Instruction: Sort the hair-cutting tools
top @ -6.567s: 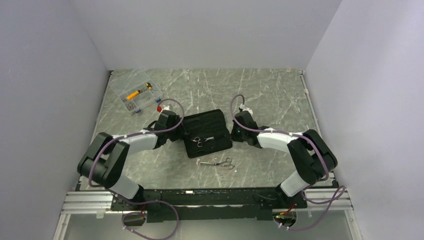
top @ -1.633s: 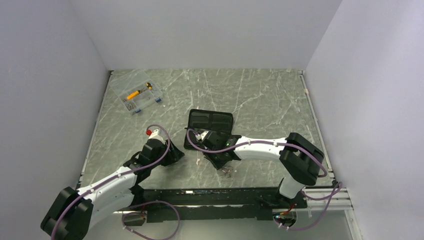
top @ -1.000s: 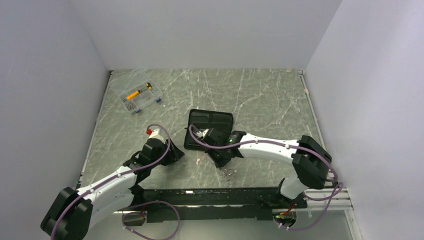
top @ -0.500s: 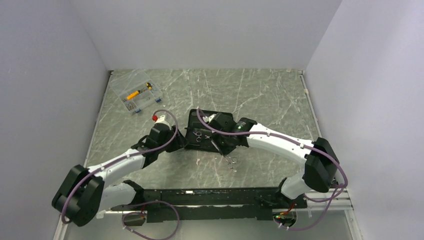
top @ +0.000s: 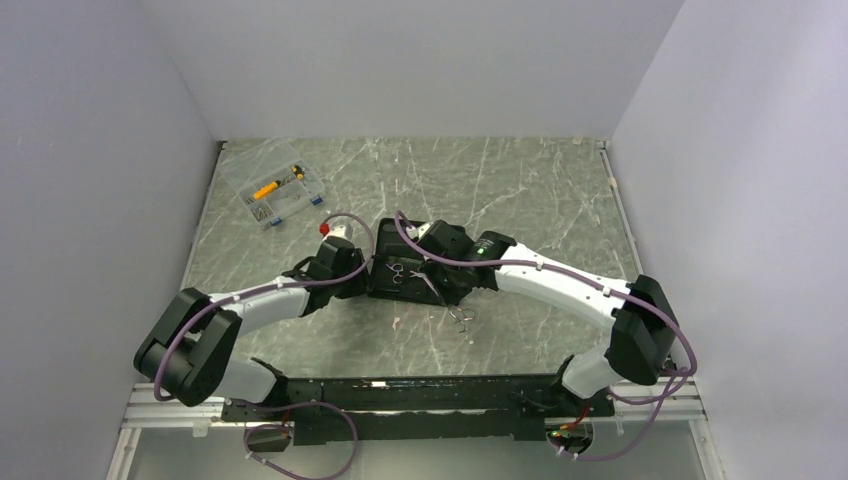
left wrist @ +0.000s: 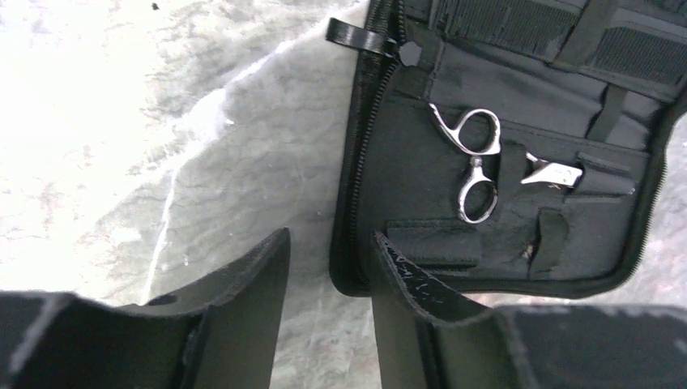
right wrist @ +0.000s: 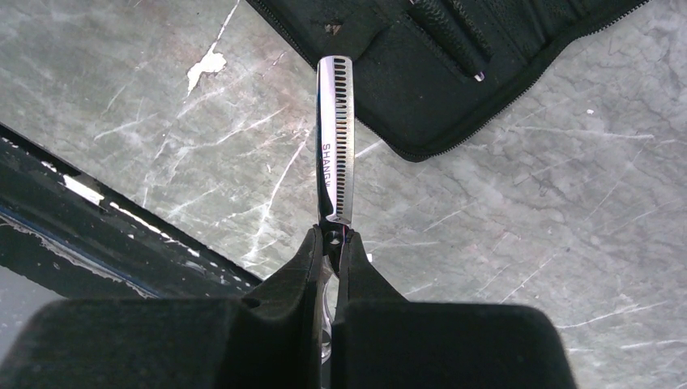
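Observation:
A black zip case (top: 385, 250) lies open mid-table. One silver scissors (left wrist: 474, 162) sits tucked inside it, ring handles showing (top: 397, 272). My right gripper (right wrist: 333, 235) is shut on the second scissors (right wrist: 335, 138) at the pivot. Its toothed blade points at the case's near edge (right wrist: 421, 97), and its ring handles hang below the gripper (top: 462, 318). My left gripper (left wrist: 328, 235) is open at the case's left corner. The zip edge (left wrist: 356, 243) lies between its fingers: one finger (left wrist: 405, 279) over the case, the other over the table.
A clear plastic box (top: 272, 192) with yellow and small parts stands at the back left. The black front rail (right wrist: 97, 211) runs close below the right gripper. Both arms (top: 560, 285) converge on the case from either side.
My right gripper has carried the scissors up off the front of the table toward the case. My left gripper has swung forward to the case's left corner and its jaws have narrowed a little.

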Tool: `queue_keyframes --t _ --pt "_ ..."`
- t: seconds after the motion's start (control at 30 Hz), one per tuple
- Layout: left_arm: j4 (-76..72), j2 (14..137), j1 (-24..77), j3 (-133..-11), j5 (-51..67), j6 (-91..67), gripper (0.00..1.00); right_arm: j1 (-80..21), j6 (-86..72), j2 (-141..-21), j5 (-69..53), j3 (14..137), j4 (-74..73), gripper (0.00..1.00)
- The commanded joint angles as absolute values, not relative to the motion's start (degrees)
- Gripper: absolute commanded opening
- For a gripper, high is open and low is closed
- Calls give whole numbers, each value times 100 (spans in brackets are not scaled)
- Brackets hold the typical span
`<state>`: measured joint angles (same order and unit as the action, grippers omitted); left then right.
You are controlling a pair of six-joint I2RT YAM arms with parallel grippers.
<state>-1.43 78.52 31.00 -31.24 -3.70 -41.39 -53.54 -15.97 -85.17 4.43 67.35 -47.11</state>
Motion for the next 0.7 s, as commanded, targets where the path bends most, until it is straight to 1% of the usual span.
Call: queue_keyframes --t 0.0,0.13,0.4,0.5,0.53,0.57,0.67 --pt "184 7966 3142 -3318 -734 -3749 45 -5335 -1524 -8408 556 6765 -4570 0" --pt "442 8032 3134 -3280 -885 -3662 41 -5330 -1555 -8376 528 6696 -4508 0" --pt "686 7864 2967 -3235 -1342 -3628 38 -5342 -1704 -8071 544 6419 -4385 0" --pt "661 7870 2868 -3322 -1295 -3603 28 -5335 -1772 -7882 505 6264 -4351 0" --pt "621 7893 2860 -3349 -1245 -3594 23 -5336 -1783 -7826 483 6225 -4351 0" --pt "552 7893 2858 -3365 -1172 -3582 21 -5335 -1786 -7772 471 6189 -4365 0" --pt "276 7888 2885 -3293 -895 -3541 7 -5336 -1774 -7638 438 6076 -4394 0"
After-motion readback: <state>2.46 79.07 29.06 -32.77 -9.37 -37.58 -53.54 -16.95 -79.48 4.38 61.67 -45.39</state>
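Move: The open tool case's near-left corner is right at my left fingertips: about 1 cm to the right, 1 cm back and 1 cm lower. The case's middle lies some 6 cm ahead and 10 cm right. The small scissors strapped in it are about 4 cm ahead, 6 cm right. My right hand still holds the thinning scissors, roughly 6 cm back, 15 cm right and 8 cm above my left; from it, the case's middle is some 13 cm ahead, 5 cm left and 9 cm below. With my half-open left fingers straddling the case's left rim by the near corner, I settle slightly, then draw about 3 cm left, lastly edging forward. Rolling my wrist so its left side lifts some 5 degrees, I close and pinch the rim. My right hand keeps the thinning scissors and eases a little back and right. ##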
